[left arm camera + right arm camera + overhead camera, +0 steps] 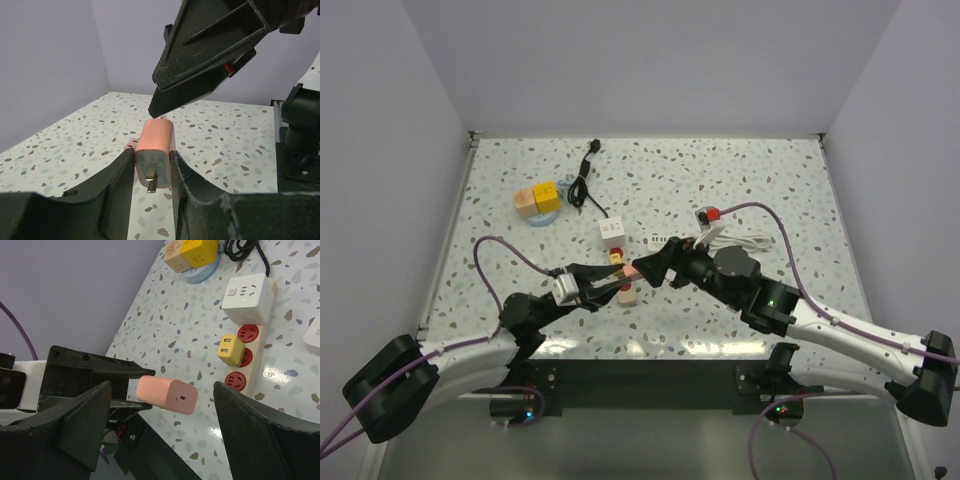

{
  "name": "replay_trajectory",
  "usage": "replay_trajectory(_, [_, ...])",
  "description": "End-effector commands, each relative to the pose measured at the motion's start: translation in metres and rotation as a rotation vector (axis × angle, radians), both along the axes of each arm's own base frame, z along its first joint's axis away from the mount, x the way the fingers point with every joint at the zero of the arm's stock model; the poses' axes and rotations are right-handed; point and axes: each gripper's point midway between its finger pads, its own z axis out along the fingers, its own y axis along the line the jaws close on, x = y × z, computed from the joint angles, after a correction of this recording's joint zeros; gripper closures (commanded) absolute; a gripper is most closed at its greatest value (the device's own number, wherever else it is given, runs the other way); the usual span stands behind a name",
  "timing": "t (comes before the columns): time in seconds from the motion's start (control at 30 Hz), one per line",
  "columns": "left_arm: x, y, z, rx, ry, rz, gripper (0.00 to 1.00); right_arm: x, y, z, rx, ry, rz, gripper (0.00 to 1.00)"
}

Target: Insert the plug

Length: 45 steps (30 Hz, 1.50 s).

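Note:
My left gripper [152,156] is shut on a pink plug adapter [155,140], gripping its sides with the two metal prongs pointing toward the camera. It holds the adapter above the table. My right gripper [162,387] is open, its fingers [85,420] spread wide on either side of the adapter's far end [167,395], not touching it. A beige power strip [252,357] with red sockets lies beyond, carrying a yellow adapter [230,349] and a white cube [247,297]. In the top view both grippers [612,281] [655,265] meet over the strip [628,296].
Yellow and tan cubes [538,198] sit on a blue disc at the back left. A black cable [582,180] runs back from the strip. A white cable bundle and a small white piece [660,241] lie to the right.

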Motion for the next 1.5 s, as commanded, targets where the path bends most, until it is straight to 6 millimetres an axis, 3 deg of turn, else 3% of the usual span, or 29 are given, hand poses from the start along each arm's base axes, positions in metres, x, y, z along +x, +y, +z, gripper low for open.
replay_trajectory(0.0, [-0.042, 0.038, 0.074, -0.276, -0.331, 0.002, 1.00, 0.002, 0.003, 0.000, 0.070, 0.042, -0.022, 0.15])
replay_trajectory(0.13, [-0.045, 0.040, 0.079, -0.292, -0.349, 0.001, 1.00, 0.001, 0.003, -0.014, 0.098, 0.077, -0.025, 0.15])
replay_trajectory(0.63, [-0.053, 0.046, 0.094, -0.344, -0.405, -0.001, 1.00, -0.017, 0.031, -0.015, 0.250, 0.169, 0.103, 0.20])
replay_trajectory(0.83, [-0.057, 0.047, 0.099, -0.358, -0.426, -0.011, 1.00, -0.016, 0.028, -0.013, 0.280, 0.167, 0.092, 0.23])
replay_trajectory(0.93, [-0.056, 0.045, 0.095, -0.342, -0.422, -0.011, 1.00, -0.015, 0.023, -0.007, 0.290, 0.146, 0.078, 0.29])
replay_trajectory(1.13, [-0.057, 0.042, 0.090, -0.323, -0.419, -0.021, 1.00, -0.018, 0.019, 0.002, 0.300, 0.118, 0.087, 0.54])
replay_trajectory(1.23, [-0.058, 0.035, 0.085, -0.293, -0.414, -0.050, 1.00, -0.014, 0.017, 0.001, 0.290, 0.096, 0.065, 0.71])
replay_trajectory(1.27, [-0.060, 0.032, 0.082, -0.276, -0.415, -0.067, 1.00, -0.012, 0.016, 0.002, 0.291, 0.089, 0.057, 0.85])
replay_trajectory(1.33, [-0.059, 0.029, 0.077, -0.254, -0.404, -0.076, 1.00, -0.006, 0.012, 0.001, 0.280, 0.057, 0.026, 0.96])
replay_trajectory(1.47, [-0.049, 0.016, 0.059, -0.173, -0.334, -0.088, 0.96, 0.008, 0.000, 0.005, 0.242, -0.033, -0.053, 1.00])
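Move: The pink plug, prongs facing the left gripper, is already pinched in the left gripper's tips, its middle about 2 cm to that hand's right, 1 cm ahead and 1 cm above. From the open right gripper the plug lies about 3 cm below and 2 cm to the left, level fore and aft. Well below, some 20 cm down, the yellow cube is 11 cm ahead and 6 cm left, and the white cube 18 cm ahead and 8 cm left. Sink the open right gripper about 3 cm onto the pink plug, then ease it some 2 cm left and slightly back, rolling its left side up by about 10 degrees as its fingers tip down a little. Close its fingers until they pinch the plug's free end from both sides, backing about 1 cm right and slightly up as they shut. Keep the left grip on the plug, drifting only about 1 cm back. ##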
